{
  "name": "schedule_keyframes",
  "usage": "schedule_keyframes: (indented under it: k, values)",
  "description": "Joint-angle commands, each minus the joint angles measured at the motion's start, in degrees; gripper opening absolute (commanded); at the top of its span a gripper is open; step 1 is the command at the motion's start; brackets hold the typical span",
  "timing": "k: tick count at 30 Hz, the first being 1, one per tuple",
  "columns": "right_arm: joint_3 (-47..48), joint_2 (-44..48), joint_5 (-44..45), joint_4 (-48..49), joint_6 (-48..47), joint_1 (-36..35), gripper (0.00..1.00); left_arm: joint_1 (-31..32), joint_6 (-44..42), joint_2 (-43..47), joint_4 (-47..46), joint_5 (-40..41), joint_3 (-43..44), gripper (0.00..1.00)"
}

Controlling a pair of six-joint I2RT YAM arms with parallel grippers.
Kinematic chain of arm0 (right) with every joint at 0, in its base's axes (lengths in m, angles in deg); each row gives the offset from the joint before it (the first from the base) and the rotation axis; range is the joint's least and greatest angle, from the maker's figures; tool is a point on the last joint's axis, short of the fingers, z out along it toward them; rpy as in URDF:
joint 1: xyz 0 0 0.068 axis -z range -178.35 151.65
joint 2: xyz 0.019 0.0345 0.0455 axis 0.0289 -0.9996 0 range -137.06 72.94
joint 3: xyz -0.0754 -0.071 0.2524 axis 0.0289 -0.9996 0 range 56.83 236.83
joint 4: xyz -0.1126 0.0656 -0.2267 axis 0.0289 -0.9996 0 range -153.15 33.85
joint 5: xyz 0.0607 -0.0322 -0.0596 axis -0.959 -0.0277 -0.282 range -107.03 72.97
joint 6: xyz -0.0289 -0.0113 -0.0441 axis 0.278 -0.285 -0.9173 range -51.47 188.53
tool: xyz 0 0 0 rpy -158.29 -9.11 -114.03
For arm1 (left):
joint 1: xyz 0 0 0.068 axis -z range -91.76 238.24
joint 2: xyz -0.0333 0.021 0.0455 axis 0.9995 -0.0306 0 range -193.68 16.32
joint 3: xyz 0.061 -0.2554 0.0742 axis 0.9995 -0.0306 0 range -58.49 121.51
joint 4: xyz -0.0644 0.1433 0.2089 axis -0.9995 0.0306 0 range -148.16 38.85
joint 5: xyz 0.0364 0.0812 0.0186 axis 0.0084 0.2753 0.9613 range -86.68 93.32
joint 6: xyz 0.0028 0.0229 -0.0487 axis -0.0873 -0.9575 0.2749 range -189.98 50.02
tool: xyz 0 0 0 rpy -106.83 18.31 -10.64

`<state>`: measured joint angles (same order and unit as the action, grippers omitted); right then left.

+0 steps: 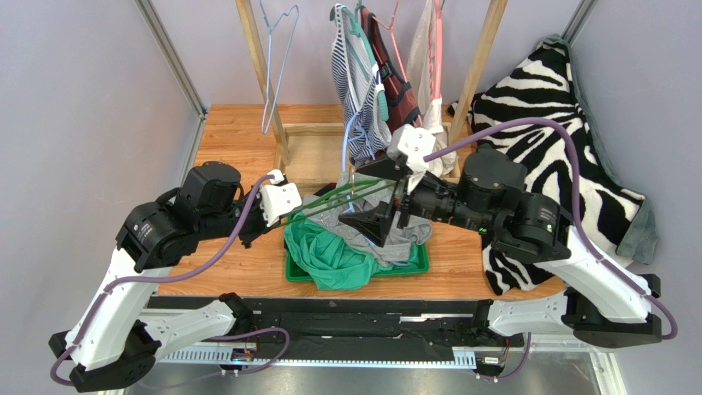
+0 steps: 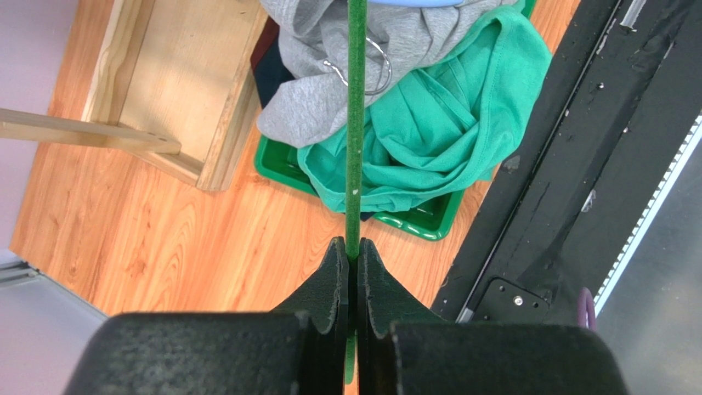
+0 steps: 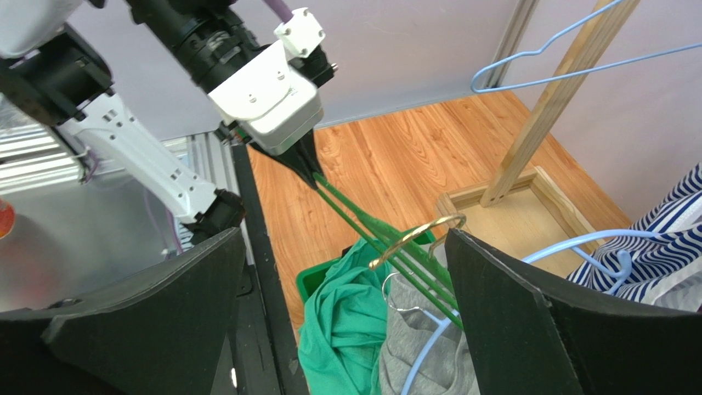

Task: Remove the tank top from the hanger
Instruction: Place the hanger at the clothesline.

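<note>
The green tank top [image 1: 329, 259] lies crumpled in the green tray [image 1: 294, 271], off the green hanger [image 1: 338, 200]. My left gripper [image 1: 290, 218] is shut on one end of that hanger, which sticks out bare over the tray. In the left wrist view the hanger rod [image 2: 355, 123] runs straight out of my shut left gripper [image 2: 355, 247] above the tank top [image 2: 445, 123]. My right gripper [image 1: 372, 197] is open over the tray. In its own view, the right gripper [image 3: 346, 304] brackets the hanger [image 3: 371, 230], its brass hook [image 3: 416, 239] and the tank top [image 3: 346, 329], holding nothing.
A grey garment [image 1: 395, 234] on a light blue hanger [image 3: 428, 354] lies in the tray beside the tank top. Behind stands a wooden rack [image 1: 257, 66] with a striped top [image 1: 354, 82], other clothes and an empty blue hanger [image 1: 276, 66]. A zebra-print cloth [image 1: 552, 123] covers the right.
</note>
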<state>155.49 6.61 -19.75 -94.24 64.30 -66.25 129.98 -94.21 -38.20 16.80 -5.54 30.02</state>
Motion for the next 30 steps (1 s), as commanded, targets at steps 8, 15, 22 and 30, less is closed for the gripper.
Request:
schedule_keyframes:
  k: [8, 15, 22, 30]
  values:
    - [-0.9, -2.8, 13.9, 8.5, -3.9, -2.2, 0.77, -0.7, 0.9, 2.3, -0.9, -4.5, -0.9, 0.0]
    - [-1.3, -1.2, 12.5, 7.1, -6.1, -2.2, 0.41, -0.8, -1.5, 4.1, 2.8, -11.3, -0.5, 0.0]
    - [-1.9, 3.0, 8.9, 4.7, -6.4, -1.7, 0.0, -0.8, -4.0, 4.3, 6.4, -17.1, 0.8, 0.0]
    - [-0.8, 5.8, -4.7, 3.0, -6.5, 1.9, 0.03, -0.8, -11.4, 2.6, 15.0, -26.5, 3.7, 0.0]
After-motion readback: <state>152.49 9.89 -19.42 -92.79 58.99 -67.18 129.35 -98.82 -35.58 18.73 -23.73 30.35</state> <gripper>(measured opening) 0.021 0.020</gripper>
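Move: The empty green hanger's hook stands between the wide-open fingers of the right hand, about 3 cm ahead of its hand point, 1 cm to its left and 1 cm below. The green bin lies some 8 cm ahead, sideways level and about 42 cm below; the striped tank top hangs around 27 cm ahead, straight out and roughly 5 cm lower. From the left hand, gripping the hanger's far end, the hook is about 2 cm ahead, 16 cm to the right and 13 cm higher. The right hand slips forward about 4 cm and a little to its left, dipping slightly, so that the green hanger's hook comes between its pads, closes fully to pinch the hook, then draws back some 4 cm and 3 cm to the right with the hook in its fingers. The left hand keeps its shut grip on the hanger's end and comes back about 5 cm, easing right and a touch up late on, while turning some 15 degrees clockwise. ##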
